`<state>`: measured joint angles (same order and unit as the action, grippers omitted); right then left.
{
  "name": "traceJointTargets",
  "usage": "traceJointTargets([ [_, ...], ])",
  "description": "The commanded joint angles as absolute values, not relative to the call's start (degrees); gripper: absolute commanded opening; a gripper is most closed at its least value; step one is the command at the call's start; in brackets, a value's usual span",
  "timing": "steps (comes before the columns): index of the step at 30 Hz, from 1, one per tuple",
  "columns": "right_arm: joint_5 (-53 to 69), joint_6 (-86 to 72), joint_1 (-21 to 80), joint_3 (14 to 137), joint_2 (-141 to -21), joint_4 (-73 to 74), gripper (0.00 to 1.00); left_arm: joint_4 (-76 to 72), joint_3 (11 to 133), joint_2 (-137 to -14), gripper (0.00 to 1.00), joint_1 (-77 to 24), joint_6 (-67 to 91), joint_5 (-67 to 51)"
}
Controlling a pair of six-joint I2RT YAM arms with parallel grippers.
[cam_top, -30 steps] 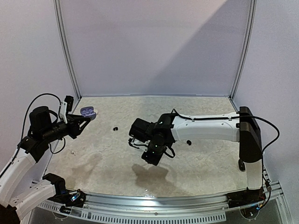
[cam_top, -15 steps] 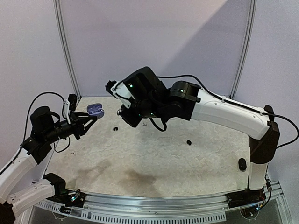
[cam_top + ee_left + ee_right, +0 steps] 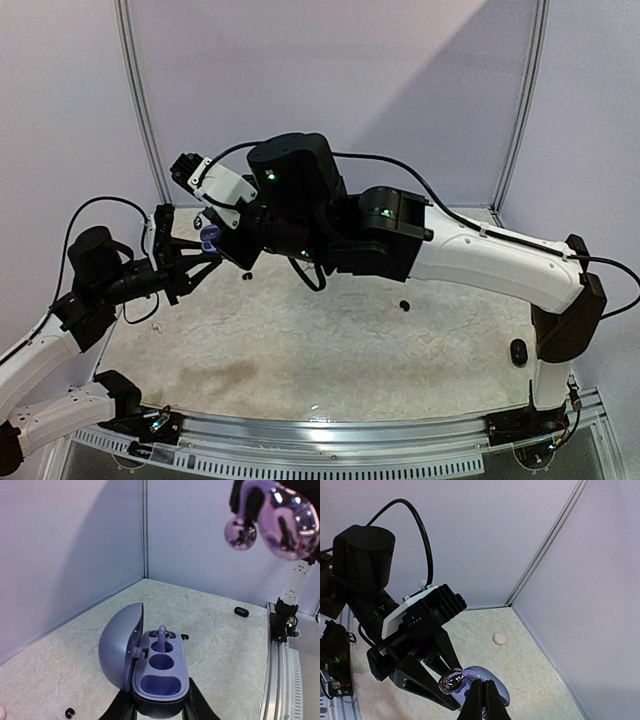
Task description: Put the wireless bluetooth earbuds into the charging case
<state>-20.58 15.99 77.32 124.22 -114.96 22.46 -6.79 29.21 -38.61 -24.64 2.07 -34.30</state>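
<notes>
The purple charging case stands open between the fingers of my left gripper, lid swung to the left, lifted above the table. One earbud sits stem-up in its far slot; the two nearer hollows are empty. My right gripper is shut on a shiny silvery earbud and hangs just above the case. From the left wrist that earbud shows high at the upper right. In the top view both grippers meet at the case near the back left corner.
Loose on the table: a round white disc near the corner, black earbuds, another black one, and a black case by the right arm's base. Walls close in at the back and left.
My right arm swung from the middle of the table up and left until it hangs over the case. My left arm lifted the case a little toward it.
</notes>
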Motion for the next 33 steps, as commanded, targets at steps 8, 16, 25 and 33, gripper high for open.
traceJointTargets([
  [8, -21.57, 25.98, 77.38, 125.16, -119.47, 20.66, 0.00, -5.11, 31.42, -38.06, 0.00, -25.85, 0.16, -36.54],
  [16, -24.51, 27.70, 77.38, 125.21, -121.45, 20.14, 0.00, -4.97, 31.55, -38.15, 0.00, -25.93, 0.44, -36.64],
  [25, -28.17, 27.95, 77.32, 125.09, -121.64, 20.29, 0.00, -4.57, 31.38, -37.97, 0.00, -25.97, 0.53, -36.57],
  [33, -27.86, 29.31, 77.28, 123.76, -121.73, 21.32, 0.00, -4.50, 31.47, -37.98, 0.00, -25.97, 0.70, -36.40],
])
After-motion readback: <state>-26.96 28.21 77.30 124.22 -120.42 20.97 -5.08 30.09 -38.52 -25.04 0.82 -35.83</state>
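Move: Low and slightly ahead of the right hand, which holds an earbud, is the open charging case, about 7 cm below, 2 cm forward and 3 cm to the left. Its middle is some 2 cm right of the left hand point, 1 cm forward and 1 cm up. On the table about 39 cm below the right hand, black earbuds lie 16 cm ahead and 3 cm left, the pale round case 27 cm ahead and 15 cm left. Lowering the held earbud about 5 cm towards the open case, the right hand drifts some 2 cm left, then eases about 2 cm forward and slightly back right, rolling roughly 15 degrees overall. Its fingers stay shut on the stem and bring the bulb to the empty pocket nearest the left gripper. The left hand keeps its grip and holds the case nearly still. ##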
